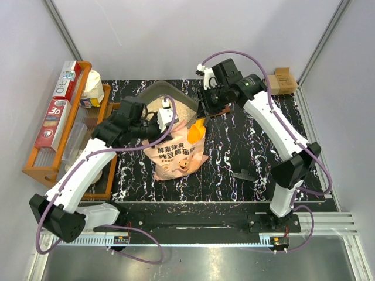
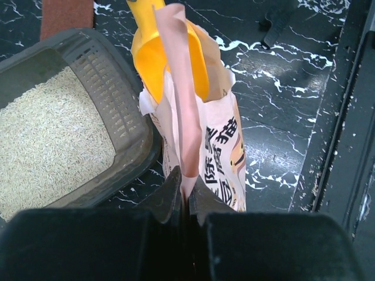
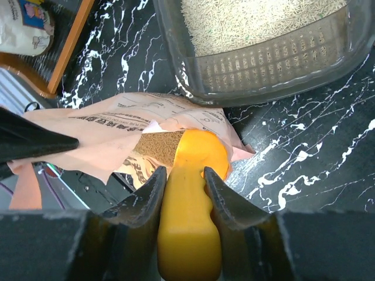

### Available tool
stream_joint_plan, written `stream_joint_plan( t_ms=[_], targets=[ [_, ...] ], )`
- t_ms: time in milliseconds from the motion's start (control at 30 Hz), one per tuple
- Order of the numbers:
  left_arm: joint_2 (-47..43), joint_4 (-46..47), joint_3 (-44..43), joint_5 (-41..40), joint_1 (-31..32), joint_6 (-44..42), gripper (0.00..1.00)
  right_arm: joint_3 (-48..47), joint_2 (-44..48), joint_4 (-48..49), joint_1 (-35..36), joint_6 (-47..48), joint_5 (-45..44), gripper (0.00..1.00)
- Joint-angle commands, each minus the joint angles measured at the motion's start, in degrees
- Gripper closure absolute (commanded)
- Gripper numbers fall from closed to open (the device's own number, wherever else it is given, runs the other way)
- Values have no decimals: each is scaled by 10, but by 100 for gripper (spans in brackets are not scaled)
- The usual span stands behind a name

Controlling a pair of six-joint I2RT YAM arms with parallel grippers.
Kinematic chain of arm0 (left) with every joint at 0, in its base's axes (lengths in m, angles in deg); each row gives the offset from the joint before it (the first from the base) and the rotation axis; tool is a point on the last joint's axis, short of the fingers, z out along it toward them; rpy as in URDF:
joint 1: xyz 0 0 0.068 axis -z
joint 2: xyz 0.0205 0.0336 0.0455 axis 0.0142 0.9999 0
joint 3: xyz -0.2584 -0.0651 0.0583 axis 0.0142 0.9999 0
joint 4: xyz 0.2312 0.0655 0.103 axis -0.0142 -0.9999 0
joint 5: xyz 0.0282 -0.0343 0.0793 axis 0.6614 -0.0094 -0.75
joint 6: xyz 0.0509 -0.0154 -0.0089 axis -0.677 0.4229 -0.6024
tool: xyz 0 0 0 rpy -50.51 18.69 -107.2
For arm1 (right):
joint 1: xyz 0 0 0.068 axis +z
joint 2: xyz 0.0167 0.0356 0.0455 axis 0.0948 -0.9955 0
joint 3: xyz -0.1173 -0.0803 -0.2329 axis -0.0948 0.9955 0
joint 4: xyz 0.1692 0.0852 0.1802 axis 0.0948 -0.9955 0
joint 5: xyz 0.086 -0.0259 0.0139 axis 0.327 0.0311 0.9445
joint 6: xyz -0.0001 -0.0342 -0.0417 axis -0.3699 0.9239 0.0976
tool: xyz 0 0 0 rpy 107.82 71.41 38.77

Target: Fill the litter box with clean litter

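The dark grey litter box (image 1: 153, 91) stands at the back centre, partly filled with pale clean litter (image 2: 47, 140). In front of it a pink printed bag (image 1: 179, 153) stands open. My left gripper (image 2: 188, 188) is shut on the bag's top edge (image 2: 183, 105) and holds it up. My right gripper (image 3: 184, 178) is shut on the handle of a yellow-orange scoop (image 3: 188, 222). The scoop's bowl (image 3: 202, 153) sits in the bag's mouth, beside brownish granules (image 3: 161, 146) inside the bag. The box's mesh wall (image 3: 275, 61) lies just beyond the bag.
An orange wooden rack (image 1: 35, 167) with foil boxes (image 1: 58, 111) and a white pouch (image 1: 94, 86) lines the left side. A cardboard box (image 1: 284, 79) sits back right. A small black part (image 1: 243, 174) lies on the marbled tabletop (image 1: 246, 146).
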Motion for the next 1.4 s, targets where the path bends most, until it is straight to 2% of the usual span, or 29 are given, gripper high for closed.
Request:
stream_joint_plan(
  t_ms=[0,33,167,233,300,533,767,1000,1200,1367],
  targets=[
    [-65,161,46,-6,0,79,100,-66,-20,16,17,-46,-128,100],
    [-77,196,54,-20,1,91,100,-72,-26,14,23,-57,-156,100],
    [-79,230,74,-82,1,90,100,-62,-30,21,45,-35,-205,100],
    [-62,212,55,-85,1,113,100,-57,-25,22,52,-26,-207,100],
    [-51,197,27,-50,2,116,100,-37,-15,30,64,-24,-227,100],
    [-59,210,13,-21,4,178,100,134,51,86,71,-87,-293,100],
    [-102,243,68,-42,5,212,100,252,68,139,81,-112,-267,100],
    [-123,249,90,-60,2,205,100,247,4,150,82,-151,-195,100],
    [-117,244,88,-46,1,214,100,215,-37,172,82,-200,-58,100],
    [-114,252,88,-53,0,212,100,225,-39,207,72,-231,74,100]
  ],
)
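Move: My right hand already holds the scoop by its handle, with its bowl just at the mouth of the litter bag; that mouth lies about 6 cm to this hand's left, 2 cm back and 13 cm below. The litter box is centred some 10 cm ahead, 15 cm left, and the brown pad 9 cm ahead, 11 cm right, both about 24 cm lower. From my left hand, still pinching the bag's edge, the mouth is 9 cm right, 3 cm ahead and 6 cm lower. I drive the scoop down into the bag with my right hand, about 11 cm in all: after a small shift to the left and forward I sink almost straight, turning some 15 degrees clockwise, then push about 5 cm left while still sinking and tipping forward. My left hand keeps its pinch on the bag's edge, eases about 2 cm forward and back, and turns roughly 15 degrees counter-clockwise. ##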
